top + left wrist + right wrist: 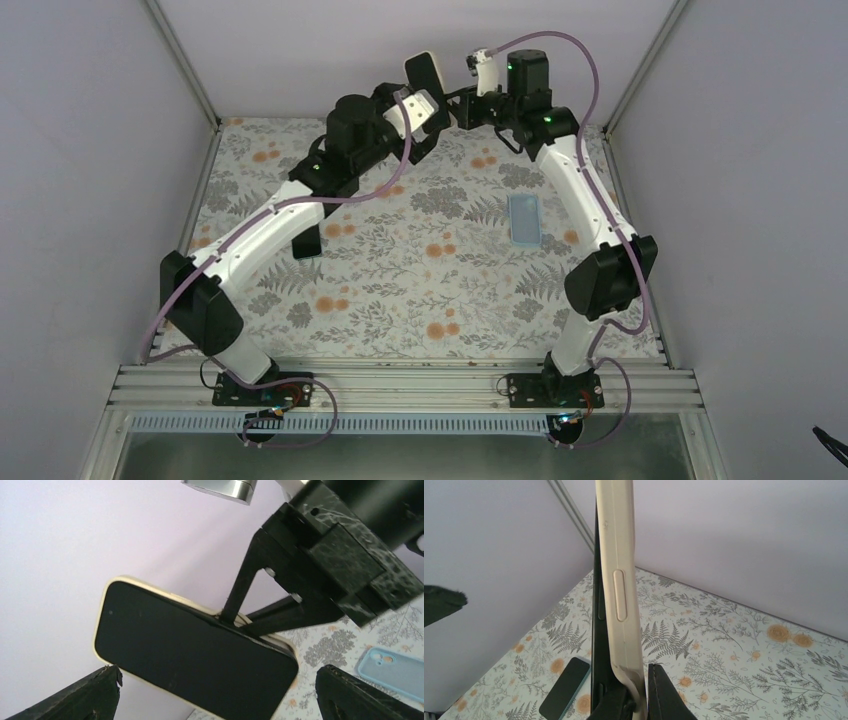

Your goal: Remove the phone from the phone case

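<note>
A phone (pixel 195 655) with a dark screen sits in a cream phone case (pixel 621 580), held up in the air at the back of the table (pixel 425 72). My right gripper (pixel 644 700) is shut on the case's long edge, where the cream rim has come away from the phone's black side (pixel 597 630). In the left wrist view the right gripper's black fingers (pixel 235 610) pinch the rim behind the screen. My left gripper (pixel 218 680) stands wide open, its fingers still short of the phone, touching nothing.
An empty light-blue case (pixel 524 220) lies on the floral table (pixel 420 290), right of centre. Another dark phone in a teal case (pixel 565 687) lies flat at the left, partly under the left arm (pixel 308 245). Grey walls close off three sides.
</note>
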Motion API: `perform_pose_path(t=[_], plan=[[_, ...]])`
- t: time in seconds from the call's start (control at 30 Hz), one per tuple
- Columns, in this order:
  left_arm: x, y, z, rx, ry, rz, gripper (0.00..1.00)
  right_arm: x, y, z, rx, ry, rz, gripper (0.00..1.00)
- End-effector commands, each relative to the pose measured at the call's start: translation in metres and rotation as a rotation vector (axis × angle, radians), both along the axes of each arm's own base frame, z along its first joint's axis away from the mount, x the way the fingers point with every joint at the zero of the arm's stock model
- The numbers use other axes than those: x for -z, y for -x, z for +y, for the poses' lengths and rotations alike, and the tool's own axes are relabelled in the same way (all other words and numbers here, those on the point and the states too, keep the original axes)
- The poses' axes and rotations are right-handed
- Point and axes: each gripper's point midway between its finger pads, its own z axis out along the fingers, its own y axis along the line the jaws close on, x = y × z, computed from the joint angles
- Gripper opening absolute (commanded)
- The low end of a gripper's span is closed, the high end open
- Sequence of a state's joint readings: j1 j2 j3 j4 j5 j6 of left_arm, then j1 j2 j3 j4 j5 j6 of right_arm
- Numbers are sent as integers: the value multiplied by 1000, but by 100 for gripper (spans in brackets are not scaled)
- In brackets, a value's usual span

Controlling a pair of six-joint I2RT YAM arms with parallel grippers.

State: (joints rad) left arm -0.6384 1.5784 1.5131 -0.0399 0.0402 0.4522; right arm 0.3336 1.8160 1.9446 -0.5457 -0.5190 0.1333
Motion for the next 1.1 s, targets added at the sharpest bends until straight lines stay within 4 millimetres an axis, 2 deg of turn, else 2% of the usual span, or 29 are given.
perform_pose_path(t=[0.0, 0.2, 0.43, 0.73, 1.07], plan=[[-10, -8, -14, -2, 51, 2, 96, -46, 11, 0, 6, -61, -116, 3], [-6, -14, -23, 15, 57, 37, 96, -48, 8, 0, 13, -69, -117, 3], [3, -25, -23, -22, 62, 55, 95, -50, 5, 3, 7, -78, -114, 3], [9, -30, -33, -3, 58, 92, 95, -54, 5, 3, 16, -84, -119, 3], [12, -39, -25, -74, 63, 81, 95, -53, 9, 1, 15, -86, -118, 3]])
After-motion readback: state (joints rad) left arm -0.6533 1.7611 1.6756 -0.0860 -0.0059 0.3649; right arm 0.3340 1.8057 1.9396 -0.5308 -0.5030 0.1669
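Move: The phone in its cream case is already held up in the air by the right fingers at one long edge. Its middle is about 6 cm ahead of the left hand, 4 cm to its right and 1 cm higher, and from the right hand 1 cm ahead, 4 cm left and 1 cm higher. Far below the left hand, some 38 cm down on the table, the blue case lies 30 cm right and the loose phone 26 cm left, each about 4 cm back. The cased phone's lower half is what the wide-open left fingers close in on: the left hand goes forward and to the right some 4.5 cm, sinking about 2.5 cm in two dips and tipping about 5 degrees down, without closing. The right hand stays put, still pinching the long edge with one finger wedged between phone and case. Whether a left finger touches the phone's near corner can't be made out. ##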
